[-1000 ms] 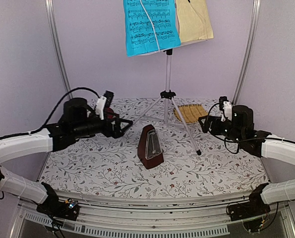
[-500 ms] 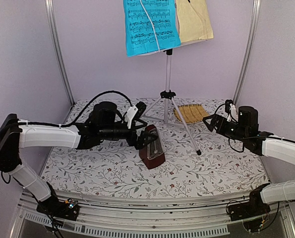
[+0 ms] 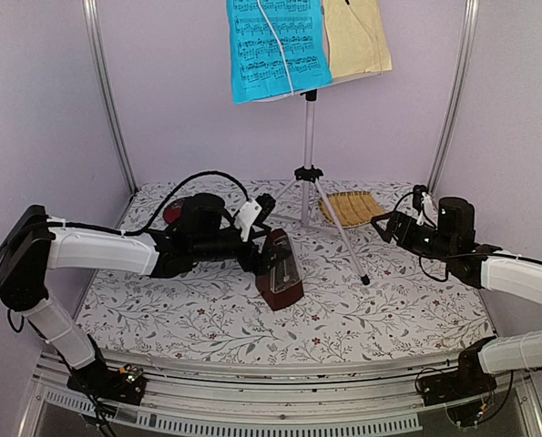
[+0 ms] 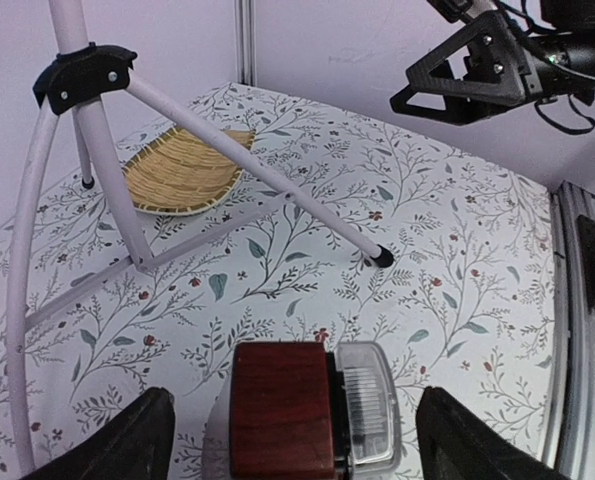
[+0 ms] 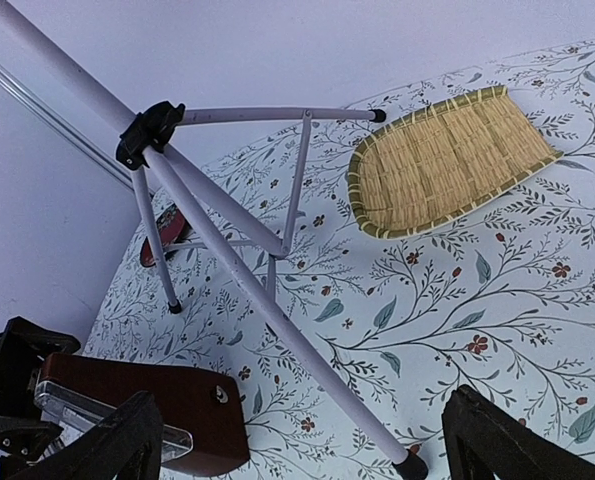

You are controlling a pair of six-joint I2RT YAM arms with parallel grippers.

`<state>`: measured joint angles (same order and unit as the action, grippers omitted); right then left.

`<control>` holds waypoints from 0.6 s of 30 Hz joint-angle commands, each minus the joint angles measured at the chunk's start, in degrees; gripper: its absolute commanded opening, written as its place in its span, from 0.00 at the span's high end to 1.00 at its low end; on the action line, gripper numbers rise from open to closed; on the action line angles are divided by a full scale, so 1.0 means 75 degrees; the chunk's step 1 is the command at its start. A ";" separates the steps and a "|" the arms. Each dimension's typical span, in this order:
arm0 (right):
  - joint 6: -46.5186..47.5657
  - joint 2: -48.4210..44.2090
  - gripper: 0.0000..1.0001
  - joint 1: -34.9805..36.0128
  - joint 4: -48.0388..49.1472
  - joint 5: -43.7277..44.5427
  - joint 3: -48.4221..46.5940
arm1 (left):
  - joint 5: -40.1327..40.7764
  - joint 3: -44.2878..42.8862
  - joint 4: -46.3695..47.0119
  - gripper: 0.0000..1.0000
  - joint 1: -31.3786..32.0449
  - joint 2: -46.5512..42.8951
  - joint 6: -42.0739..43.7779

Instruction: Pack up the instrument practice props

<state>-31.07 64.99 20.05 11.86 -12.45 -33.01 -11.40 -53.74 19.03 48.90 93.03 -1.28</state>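
Observation:
The dark red-brown metronome [image 3: 280,273] stands upright mid-table. My left gripper [image 3: 267,244] is open at its top. In the left wrist view the metronome [image 4: 280,410] sits between the two fingers [image 4: 127,445], with a gap on each side. The silver tripod music stand [image 3: 309,137] rises behind it. It holds a blue sheet [image 3: 278,45] and a pale-yellow sheet [image 3: 357,36] on its desk. My right gripper [image 3: 386,226] hangs open to the right of the stand's front leg [image 5: 237,260], holding nothing. The right wrist view shows the metronome [image 5: 147,410] at lower left.
A woven bamboo tray [image 3: 350,208] lies at the back right, behind the tripod legs. A small red object [image 3: 172,212] lies at the back left, partly hidden by my left arm. Metal frame posts [image 3: 107,91] stand in both back corners.
My left arm has reached right, from the table's left side to the metronome, which now stands between its jaws. The right gripper has barely shifted.

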 commanded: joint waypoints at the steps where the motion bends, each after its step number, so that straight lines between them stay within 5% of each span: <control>1: -0.0098 -0.0201 0.01 -0.0049 0.0198 -0.0051 0.0178 | 0.0301 -0.0091 0.0339 0.19 0.0133 0.0092 0.0077; 12: -0.0078 -0.0404 0.01 -0.0045 0.0148 -0.0041 0.0208 | 0.0718 -0.0101 0.0182 0.51 0.0198 0.0158 -0.0130; 18: -0.0030 -0.0570 0.01 -0.0045 0.0043 -0.0015 0.0211 | 0.1555 -0.0170 -0.0121 0.57 0.0412 0.0168 -0.0409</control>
<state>-31.55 62.26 20.05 11.97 -12.56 -32.21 -5.85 -53.74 20.23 50.33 93.03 -2.28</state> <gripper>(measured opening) 0.991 0.471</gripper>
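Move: The metronome stands upright between the left hand's open fingers. Its middle is about 1 cm to that hand's right, level with it going forward, and some 7 cm below. From the left hand, the stand's near foot is roughly 22 cm right and 4 cm ahead on the table, and its other visible foot some 16 cm left and 16 cm ahead. From the right hand, the metronome's middle lies about 27 cm left, 6 cm back and 7 cm below. The left fingers close from nearly wide open to about half and come up against both sides of the metronome's upper part, pinching it across the red body and its clear cover, where the closing stops. The hand itself stays almost in place, with only a half-centimetre drift and a turn of some 5 degrees counter-clockwise. ##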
